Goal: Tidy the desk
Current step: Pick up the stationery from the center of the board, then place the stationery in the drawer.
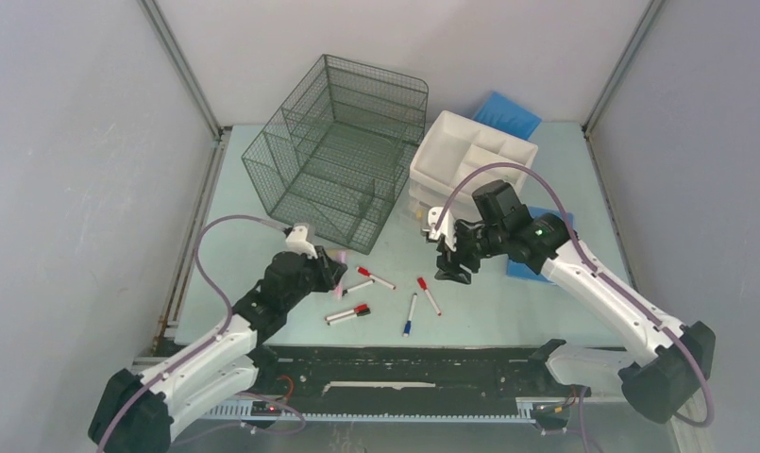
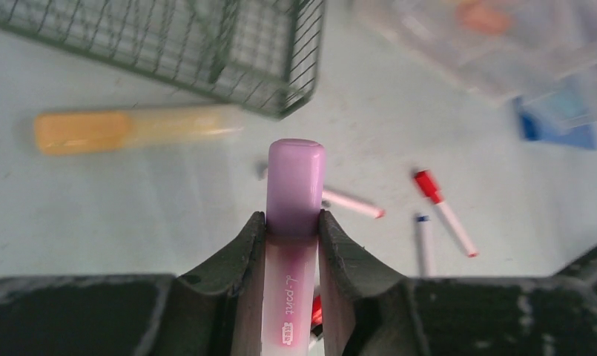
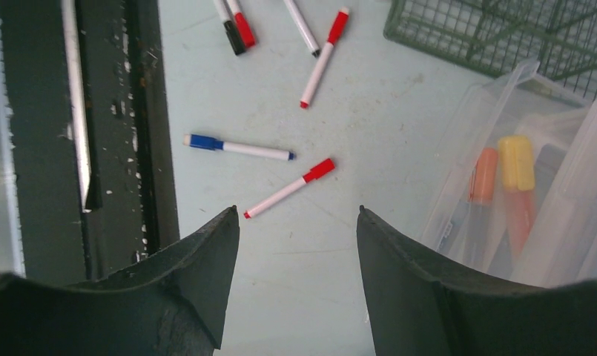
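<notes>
The desk is a pale mint-green top. My left gripper hovers over its front left part, shut on a purple-capped pink highlighter that pokes out past the fingertips. An orange highlighter lies on the desk beyond it, near the mesh organizer's corner. Several thin pens are scattered between the arms, among them a red-capped one and a blue-capped one. My right gripper hangs open and empty well above the bare desk, close to a red-capped pen and a blue-capped pen.
A dark wire-mesh organizer stands at the back centre. A white drawer unit sits right of it, its clear drawer holding orange and yellow highlighters. Blue flat items lie behind and beside the unit. A black rail runs along the front.
</notes>
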Robot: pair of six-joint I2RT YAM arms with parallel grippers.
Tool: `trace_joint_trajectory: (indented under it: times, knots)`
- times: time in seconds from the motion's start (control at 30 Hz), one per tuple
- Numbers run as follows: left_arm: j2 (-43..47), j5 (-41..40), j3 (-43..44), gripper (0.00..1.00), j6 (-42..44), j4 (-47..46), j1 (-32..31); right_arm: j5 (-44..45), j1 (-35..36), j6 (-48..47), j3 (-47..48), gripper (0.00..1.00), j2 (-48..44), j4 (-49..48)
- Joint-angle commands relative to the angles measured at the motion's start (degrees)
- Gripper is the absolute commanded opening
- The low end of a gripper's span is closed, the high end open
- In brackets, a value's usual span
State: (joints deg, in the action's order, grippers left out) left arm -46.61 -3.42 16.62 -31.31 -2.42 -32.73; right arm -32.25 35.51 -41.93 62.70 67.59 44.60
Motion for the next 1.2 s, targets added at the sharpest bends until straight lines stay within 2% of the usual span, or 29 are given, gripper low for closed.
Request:
trace_joint_trajectory:
  times: [0.0, 0.23, 0.33, 0.53, 0.67, 0.8, 1.17]
  knots:
    - [5.72, 5.1, -1.99, 0.0, -4.05, -14.92, -0.26, -6.69, 0.44, -0.35, 0.07, 0.67, -3.45, 0.16]
    - [5.78, 2.09, -4.36, 0.0, -16.25, -29.24, -1.03, -11.94, -0.02, 1.84, 0.06, 0.67, -6.32, -0.96]
    - [3.23, -2.52, -3.63, 0.0, -20.11, -33.93, -4.23, -14.85, -0.41, 3.74, 0.1, 0.67, -6.99, -2.01]
    - [-3.33, -16.61, 2.09, 0.0, -22.28, -35.75, -14.07, -15.62, -0.82, 12.14, 0.0, 0.67, -6.16, -6.36]
    - [-8.14, -23.96, 6.36, 0.0, -23.93, -35.9, -19.35, -9.16, -0.88, 26.96, -3.76, 0.67, -6.62, -19.36]
    - [-12.34, -29.02, 10.18, 0.02, -25.01, -36.17, -22.94, -2.91, -0.69, 37.09, -6.65, 0.67, -7.71, -27.39]
    - [-19.26, -32.17, 17.26, 0.03, -24.5, -37.18, -27.55, 2.43, -0.18, 46.55, -9.07, 0.63, -7.24, -33.15]
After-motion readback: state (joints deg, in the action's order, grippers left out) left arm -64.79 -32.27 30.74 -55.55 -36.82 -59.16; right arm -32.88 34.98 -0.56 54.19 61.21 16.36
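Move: The left hand already grips the pink highlighter some 8 cm above the table. The open right hand, its receiver, is about 25 cm to the left hand's right, 3 cm back and 11 cm higher. Under the left hand's way, the nearer red marker lies 9 cm right and 1 cm back. From the right hand the highlighter is 25 cm left, 2 cm ahead, 11 cm lower; another red marker is 3 cm left, 4 cm back, 18 cm below; the drawer unit is about 20 cm ahead, 7 cm right. Keeping its pinch on the pink highlighter, the left hand lifts it steeply about 17 cm and sweeps it some 13 cm right towards the right hand, rolling left side down and tipping up. The right hand, fingers staying open, draws back 4 cm while rising, then swings forward 5 cm, easing up and left to meet the highlighter, its fingers tilting up and turning clockwise. ##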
